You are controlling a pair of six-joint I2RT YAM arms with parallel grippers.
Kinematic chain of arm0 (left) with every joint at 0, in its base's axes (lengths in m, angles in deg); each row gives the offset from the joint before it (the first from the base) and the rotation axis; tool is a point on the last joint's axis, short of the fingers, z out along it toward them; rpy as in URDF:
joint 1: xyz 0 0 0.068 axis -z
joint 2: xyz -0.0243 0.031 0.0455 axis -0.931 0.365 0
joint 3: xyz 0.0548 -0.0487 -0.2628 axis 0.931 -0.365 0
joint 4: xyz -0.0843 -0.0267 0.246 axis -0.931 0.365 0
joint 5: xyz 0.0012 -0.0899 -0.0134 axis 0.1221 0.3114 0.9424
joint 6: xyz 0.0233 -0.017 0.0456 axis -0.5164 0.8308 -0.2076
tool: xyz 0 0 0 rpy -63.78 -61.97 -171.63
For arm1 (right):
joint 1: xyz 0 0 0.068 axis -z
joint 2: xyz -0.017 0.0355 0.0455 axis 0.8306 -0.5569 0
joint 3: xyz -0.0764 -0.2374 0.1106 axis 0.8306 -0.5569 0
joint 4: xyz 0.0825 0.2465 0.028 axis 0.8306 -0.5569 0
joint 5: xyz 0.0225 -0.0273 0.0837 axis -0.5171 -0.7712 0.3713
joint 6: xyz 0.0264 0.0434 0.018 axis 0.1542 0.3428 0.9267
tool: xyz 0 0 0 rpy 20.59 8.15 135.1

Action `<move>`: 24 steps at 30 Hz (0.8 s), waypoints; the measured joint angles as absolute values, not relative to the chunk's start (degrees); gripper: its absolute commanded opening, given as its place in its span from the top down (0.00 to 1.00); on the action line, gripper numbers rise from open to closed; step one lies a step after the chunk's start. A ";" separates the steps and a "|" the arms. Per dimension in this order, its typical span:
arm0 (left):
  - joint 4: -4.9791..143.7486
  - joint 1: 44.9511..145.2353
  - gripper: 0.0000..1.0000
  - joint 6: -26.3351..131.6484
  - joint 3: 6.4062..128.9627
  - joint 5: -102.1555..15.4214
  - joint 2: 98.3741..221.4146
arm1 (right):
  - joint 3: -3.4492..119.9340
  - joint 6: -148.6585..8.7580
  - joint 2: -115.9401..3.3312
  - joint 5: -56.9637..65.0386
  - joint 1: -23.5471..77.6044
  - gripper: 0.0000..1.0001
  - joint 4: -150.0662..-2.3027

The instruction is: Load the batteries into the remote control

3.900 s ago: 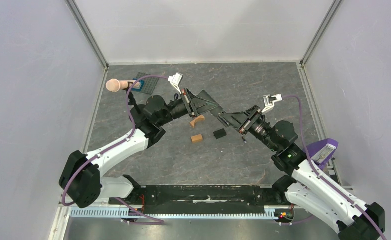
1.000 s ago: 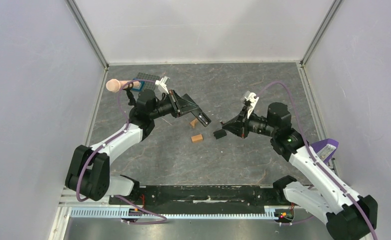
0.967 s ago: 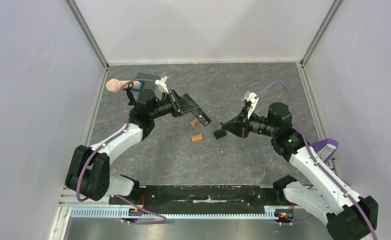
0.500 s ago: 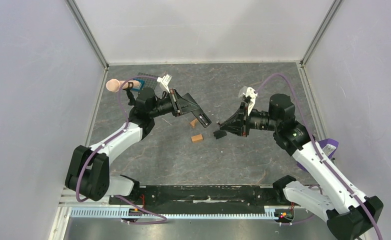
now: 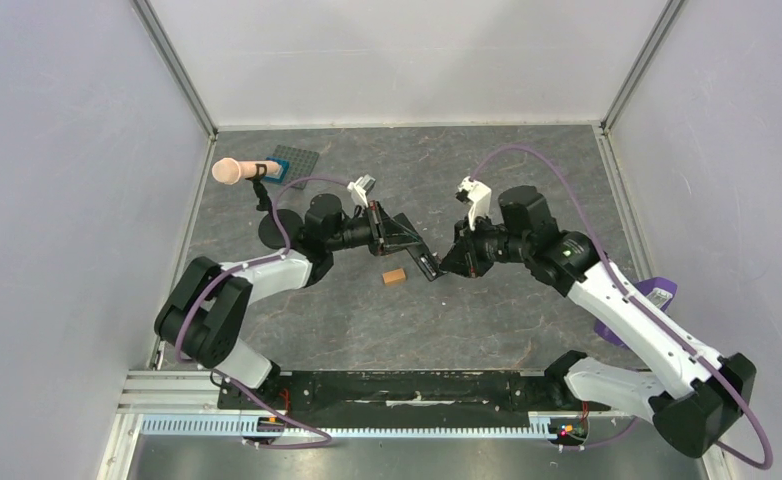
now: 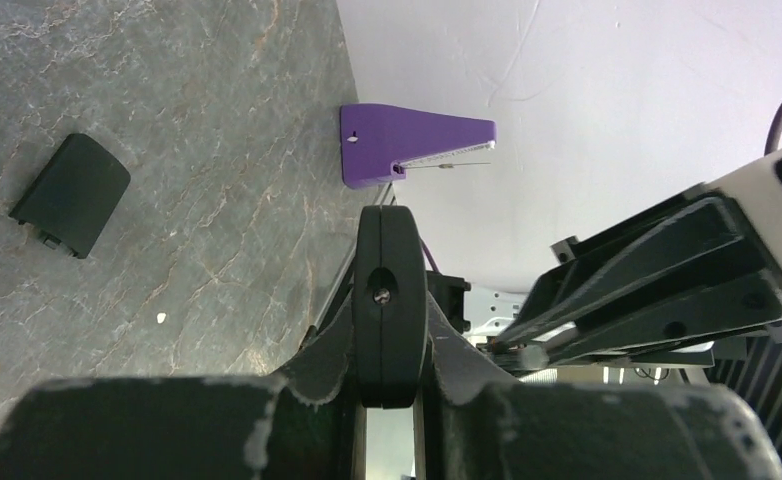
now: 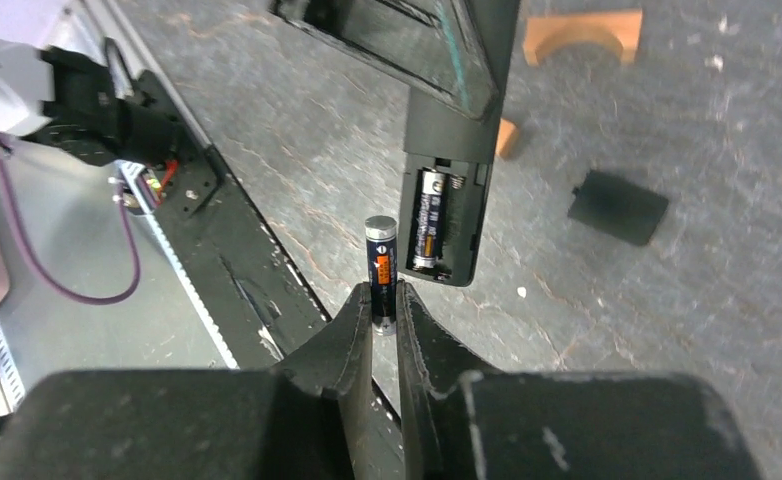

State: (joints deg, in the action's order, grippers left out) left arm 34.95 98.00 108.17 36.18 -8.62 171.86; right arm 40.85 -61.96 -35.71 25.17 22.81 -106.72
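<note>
My left gripper (image 5: 405, 242) is shut on the remote control (image 5: 419, 258), a slim black bar held above the table at mid-scene. In the left wrist view the remote control (image 6: 389, 290) shows end-on between my left gripper's (image 6: 389, 348) fingers. The remote control's (image 7: 449, 150) battery bay is open, with one battery (image 7: 429, 230) lying inside. My right gripper (image 7: 384, 300) is shut on a second battery (image 7: 380, 262), held upright just left of the open bay and apart from it. From above, my right gripper (image 5: 451, 263) sits right at the remote's free end.
The black battery cover (image 7: 617, 207) lies flat on the table. A small orange block (image 5: 395, 277) and a curved orange block (image 7: 579, 33) lie nearby. A pink cylinder on a stand (image 5: 227, 171) is at the back left; a purple holder (image 5: 657, 296) sits at the right edge.
Both arms have swung toward the middle. The left one brought the remote down, and the right gripper carried its battery left to the remote's open end.
</note>
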 measured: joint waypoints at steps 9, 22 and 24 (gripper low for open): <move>30.15 99.62 0.98 109.48 35.68 -9.19 175.18 | 40.85 -60.49 -42.27 16.65 19.88 0.87 -112.93; 27.79 100.23 0.98 109.46 34.85 -8.89 176.69 | 42.16 -60.71 -45.83 13.87 19.23 0.85 -114.24; 27.68 100.23 0.98 109.46 34.83 -8.87 176.74 | 42.57 -60.80 -46.27 13.87 19.10 0.85 -114.24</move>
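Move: The right hand already pinches the second battery by one end. The remote's open battery compartment, its first battery already in, is about 2 cm ahead of this hand, 3 cm left and 6 cm below. The battery cover lies on the table about 8 cm ahead, level sideways and roughly 17 cm down; the orange block is some 6 cm ahead and 11 cm left. From the left hand, which holds the remote, the compartment is about 5 cm back, 4 cm right and slightly lower. The battery's free end comes to the empty bay beside the first battery and seems to touch there as the right hand sinks about 7 cm, fast then easing off, its fingers tipping some 15 degrees further down and keeping their pinch. The left hand keeps its grip on the remote, lowering it and shifting it right by nearly 2 cm each. ##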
